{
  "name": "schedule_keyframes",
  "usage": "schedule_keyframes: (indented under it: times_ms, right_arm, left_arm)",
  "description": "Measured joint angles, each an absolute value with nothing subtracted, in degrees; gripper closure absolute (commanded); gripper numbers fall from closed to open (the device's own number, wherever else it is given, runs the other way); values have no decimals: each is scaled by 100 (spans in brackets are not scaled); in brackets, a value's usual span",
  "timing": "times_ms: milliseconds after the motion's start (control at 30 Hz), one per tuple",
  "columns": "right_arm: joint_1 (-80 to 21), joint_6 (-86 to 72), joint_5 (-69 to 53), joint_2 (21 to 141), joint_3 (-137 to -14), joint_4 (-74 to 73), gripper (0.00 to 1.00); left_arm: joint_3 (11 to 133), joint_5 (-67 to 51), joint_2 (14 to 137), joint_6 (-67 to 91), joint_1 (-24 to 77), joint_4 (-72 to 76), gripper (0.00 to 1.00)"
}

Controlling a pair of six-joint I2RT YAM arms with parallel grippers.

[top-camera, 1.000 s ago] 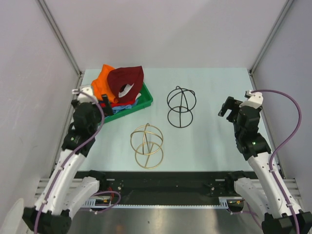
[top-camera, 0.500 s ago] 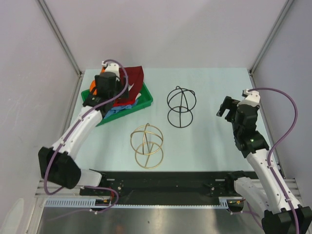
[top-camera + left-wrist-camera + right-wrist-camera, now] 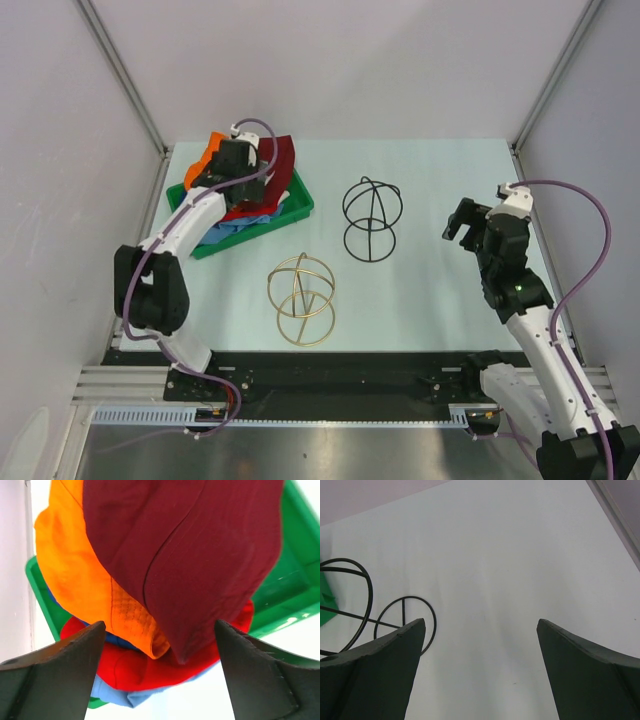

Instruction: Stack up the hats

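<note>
Several hats lie piled in the green tray at the back left. A maroon hat is on top, beside an orange hat. A red hat and a light blue hat lie under them. My left gripper hangs open just above the pile. In the left wrist view the maroon hat, orange hat, red hat and light blue hat fill the space beyond the left gripper, which holds nothing. My right gripper stands open over bare table at the right, and nothing is between the right gripper's fingers.
A black wire globe frame stands mid-table, and its base ring shows in the right wrist view. A gold wire globe frame stands nearer the front. The tray's green wall rises right of the pile. Grey walls close in the table.
My left arm has swung from the table's left edge down and back over the tray, ending above the hat pile. The right arm has barely shifted.
</note>
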State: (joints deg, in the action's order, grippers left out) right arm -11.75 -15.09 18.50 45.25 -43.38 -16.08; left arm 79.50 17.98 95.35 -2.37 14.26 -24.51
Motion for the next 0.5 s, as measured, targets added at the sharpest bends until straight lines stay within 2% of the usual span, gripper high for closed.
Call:
schedule_keyframes:
  times_ms: [33, 100, 133, 500]
  right_arm:
    - [-1173, -1538, 1833, 4519, -4359, -1643, 0]
    - [-1166, -1586, 1765, 4464, -4394, -1691, 0]
    - [-1166, -1610, 1747, 4425, -4397, -1697, 0]
    - [-1155, -1667, 1476, 4482, -4923, -2178, 0]
  left_arm:
    - [7950, 1800, 9618, -292, 1406, -2449, 51]
    - [7950, 1850, 9732, -346, 1400, -2421, 80]
    - [7950, 1903, 9797, -482, 1400, -2377, 100]
    - [7972, 1872, 9623, -609, 1400, -2163, 100]
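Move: The maroon hat's middle lies about 4 cm ahead of my left hand, 3 cm to its right and 3 cm below, its near tip almost between my open fingers. The orange hat is some 7 cm to the left and 4 cm ahead, and the red hat roughly 2 cm back and 1 cm left, both about 5 cm down. From my right hand the maroon hat is some 44 cm left, 15 cm ahead and 10 cm below. My left hand dips the last 2 cm onto the near tip of the maroon hat, easing about 1 cm forward, and my wide-open fingers shut, pinching a fold of its cloth. Then I start back up, rising some 2 cm with the fold held. My empty right hand, still open, rises nearly 3 cm and drifts slightly left. ##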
